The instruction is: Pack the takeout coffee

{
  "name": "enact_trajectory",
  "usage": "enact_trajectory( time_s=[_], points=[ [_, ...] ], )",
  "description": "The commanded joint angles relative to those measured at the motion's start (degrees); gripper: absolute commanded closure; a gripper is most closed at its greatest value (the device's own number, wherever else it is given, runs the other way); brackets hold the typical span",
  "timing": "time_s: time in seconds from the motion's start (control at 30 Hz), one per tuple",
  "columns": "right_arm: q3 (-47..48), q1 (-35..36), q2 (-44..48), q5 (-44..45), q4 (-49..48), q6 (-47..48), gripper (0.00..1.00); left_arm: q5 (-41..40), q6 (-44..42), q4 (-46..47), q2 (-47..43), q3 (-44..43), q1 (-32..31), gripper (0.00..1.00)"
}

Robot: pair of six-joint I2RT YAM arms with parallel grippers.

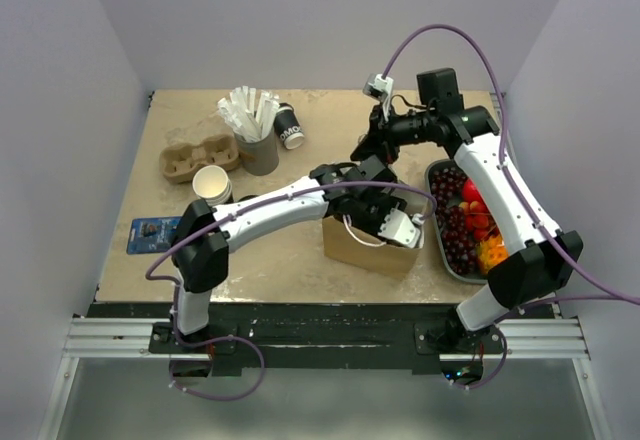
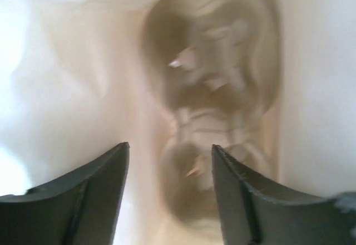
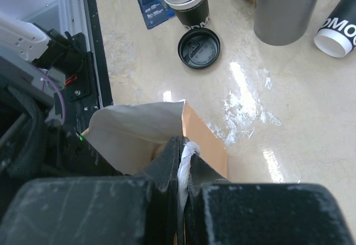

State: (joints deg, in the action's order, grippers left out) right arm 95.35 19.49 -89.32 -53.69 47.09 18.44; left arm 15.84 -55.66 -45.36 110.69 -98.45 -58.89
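The takeout coffee (image 1: 290,126), a dark cup with white print (image 3: 342,19), lies on its side at the back of the table, in neither gripper. A brown paper bag (image 1: 362,251) stands open at the centre front. My left gripper (image 1: 392,225) reaches down into its mouth. In the left wrist view that gripper (image 2: 169,158) is open with nothing between its fingers. Below it, on the bag's floor, lies a blurred pulp cup carrier (image 2: 214,83). My right gripper (image 3: 185,147) is shut on the bag's white twisted handle (image 3: 189,151) and holds the bag's (image 3: 207,139) far edge up.
A loose black lid (image 3: 199,48) lies beside a stack of lidless cups (image 1: 212,185). A grey holder of white sachets (image 1: 258,146) and a second pulp carrier (image 1: 195,158) stand at the back left. A metal tray of fruit (image 1: 440,167) is on the right, a blue card (image 1: 154,232) at the front left.
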Motion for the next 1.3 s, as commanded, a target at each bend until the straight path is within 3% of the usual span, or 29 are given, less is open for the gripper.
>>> enact_trajectory(
  time_s=[0.0,0.07,0.33,0.53,0.63,0.9,1.13,1.27],
  points=[
    [2.74,2.05,0.90,-4.67,4.41,-1.39,1.00,3.50,3.18,4.49,-5.48,-0.69,3.70,0.16],
    [2.47,2.05,0.73,-3.35,5.20,-0.25,1.00,4.82,4.06,5.81,-7.77,-0.42,4.14,0.01],
    [0.28,1.87,0.81,1.22,4.86,1.25,1.00,5.25,9.25,10.91,-15.06,-0.24,4.84,0.01],
    [-0.43,0.12,-0.24,2.18,2.57,-2.35,1.00,17.53,13.73,13.18,-19.80,0.36,8.53,0.01],
    [0.97,-0.33,-1.21,2.19,2.13,-2.79,1.00,18.70,16.36,17.14,-23.49,4.05,9.41,0.01],
    [1.68,-0.76,-2.44,0.25,0.81,-4.20,1.00,21.87,35.16,32.95,-27.46,4.06,11.17,0.00],
    [1.24,-0.85,-1.74,0.17,0.81,-4.81,1.00,20.82,35.27,30.17,-28.60,2.41,11.52,0.00],
    [0.63,-0.85,-1.03,0.25,0.81,-4.90,1.00,23.19,29.56,18.85,-28.96,-4.28,13.63,0.00]
  ],
)
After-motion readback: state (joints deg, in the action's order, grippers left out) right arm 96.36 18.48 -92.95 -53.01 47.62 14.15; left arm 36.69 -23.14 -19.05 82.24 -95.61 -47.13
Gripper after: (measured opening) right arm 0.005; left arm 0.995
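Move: Down inside the paper bag, the left fingers have the cup tray some 10 cm below them, about 2 cm to the right and 2 cm back. The bag's middle is about 2 cm back, 1 cm right and 3 cm below. The tipped coffee cup lies outside, about 30 cm ahead, 22 cm left and 10 cm down. From the right hand, shut on the bag's handle, the tray is roughly 9 cm back, 8 cm right and 27 cm down. Pulling up out of the bag, the empty left hand spreads its fingers fully and rises nearly 30 cm, away from the tray: a short lift, a near pause, then a fast rise. The wrist swings up some 50 degrees until the fingers point right, almost level. The right hand keeps its grip on the handle, easing back a little, then forward and down a few centimetres. ##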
